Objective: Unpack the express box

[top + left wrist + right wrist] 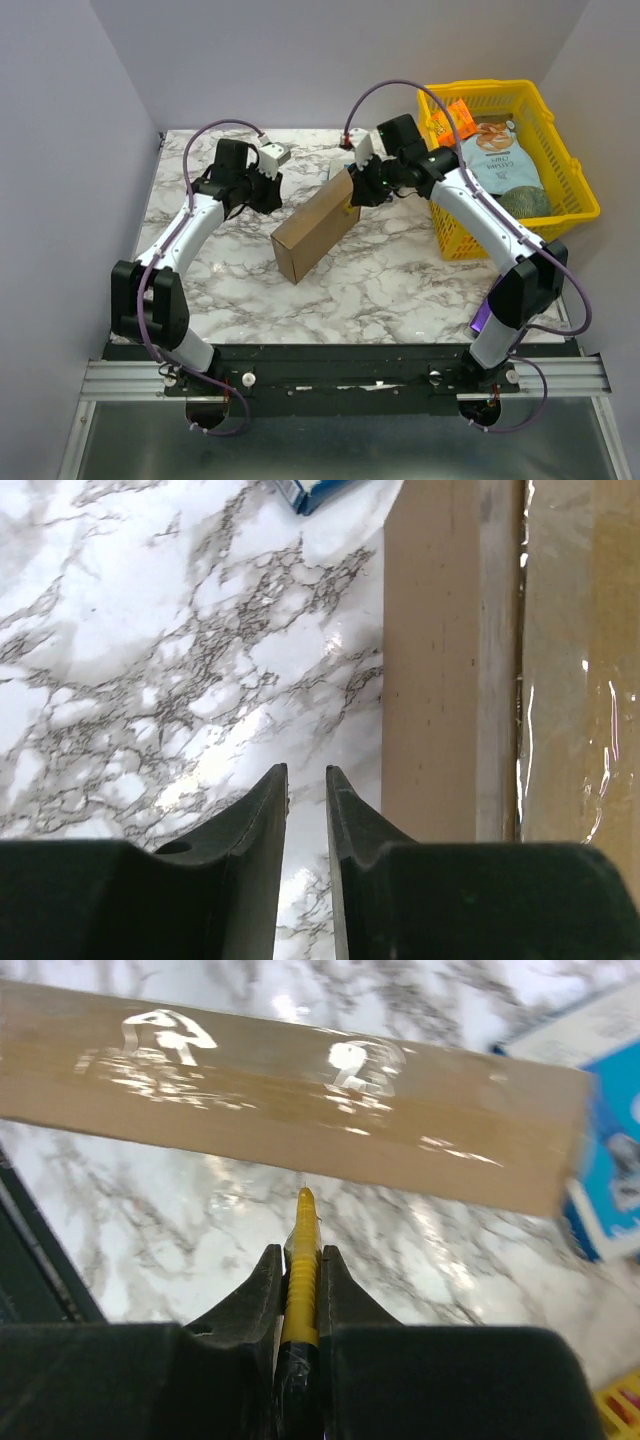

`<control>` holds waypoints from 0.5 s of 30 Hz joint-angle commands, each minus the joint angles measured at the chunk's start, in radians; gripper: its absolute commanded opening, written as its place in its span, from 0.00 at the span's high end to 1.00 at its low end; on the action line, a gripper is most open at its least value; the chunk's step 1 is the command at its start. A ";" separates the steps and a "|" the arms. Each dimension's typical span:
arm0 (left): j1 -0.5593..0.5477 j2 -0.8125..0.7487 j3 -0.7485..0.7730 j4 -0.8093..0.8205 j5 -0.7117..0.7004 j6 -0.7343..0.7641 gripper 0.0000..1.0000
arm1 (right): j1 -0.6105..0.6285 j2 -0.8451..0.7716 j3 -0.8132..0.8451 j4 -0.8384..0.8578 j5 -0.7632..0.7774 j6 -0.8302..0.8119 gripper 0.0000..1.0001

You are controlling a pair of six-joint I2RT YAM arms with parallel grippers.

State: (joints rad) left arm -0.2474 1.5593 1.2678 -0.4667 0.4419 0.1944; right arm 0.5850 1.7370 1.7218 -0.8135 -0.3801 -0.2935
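The express box [312, 234] is a flat brown cardboard box standing on a long edge on the marble table, tape shining on its side [300, 1100]. My right gripper [299, 1250] is shut on a yellow-handled cutter [302, 1218], and the cutter's tip is just short of the box's lower taped edge. In the top view that gripper [357, 190] sits at the box's far right end. My left gripper [306, 770] hovers over bare marble just left of the box [440, 680], its jaws a narrow gap apart with nothing between them. From above it [269, 197] is beside the box's far left side.
A small blue box with a white label [615, 1160] lies behind the express box, its corner also showing in the left wrist view [320, 492]. A yellow plastic basket [575, 190] with snack bags stands at the back right. Grey walls close in the table.
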 commanded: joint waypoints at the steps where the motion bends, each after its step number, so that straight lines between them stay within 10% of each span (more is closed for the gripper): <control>1: 0.014 -0.093 0.044 -0.003 -0.025 -0.041 0.67 | -0.076 -0.036 0.010 -0.012 0.134 -0.026 1.00; 5: 0.017 -0.139 0.038 0.091 0.008 -0.176 0.55 | -0.100 -0.021 -0.007 0.109 0.476 0.014 1.00; 15: -0.016 -0.101 -0.007 0.206 0.258 -0.309 0.45 | -0.143 0.190 0.180 0.146 0.341 0.039 1.00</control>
State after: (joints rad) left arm -0.2447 1.4338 1.2816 -0.3172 0.5800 -0.0380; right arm 0.4488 1.8637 1.8263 -0.6983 0.0284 -0.2779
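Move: The express box stands on edge, its middle about 10 cm to the left of my knife-holding right hand, 3 cm back and 12 cm lower. The blue razor box lies some 17 cm ahead of that hand, 3 cm to the right and 19 cm below; the yellow basket's middle is about 37 cm right, 13 cm ahead and 10 cm down. From my left hand, the express box is 13 cm to the right, 2 cm back and 8 cm lower. I carry the yellow knife, still gripped in my right hand, about 12 cm forward and 9 cm right at near-constant height, away from the express box's right side and out beyond its far end towards the razor box, turning some 25 degrees clockwise. My empty left hand rises about 9 cm beside the express box, then drifts a little right as its fingers open further and swing up and rightwards. ##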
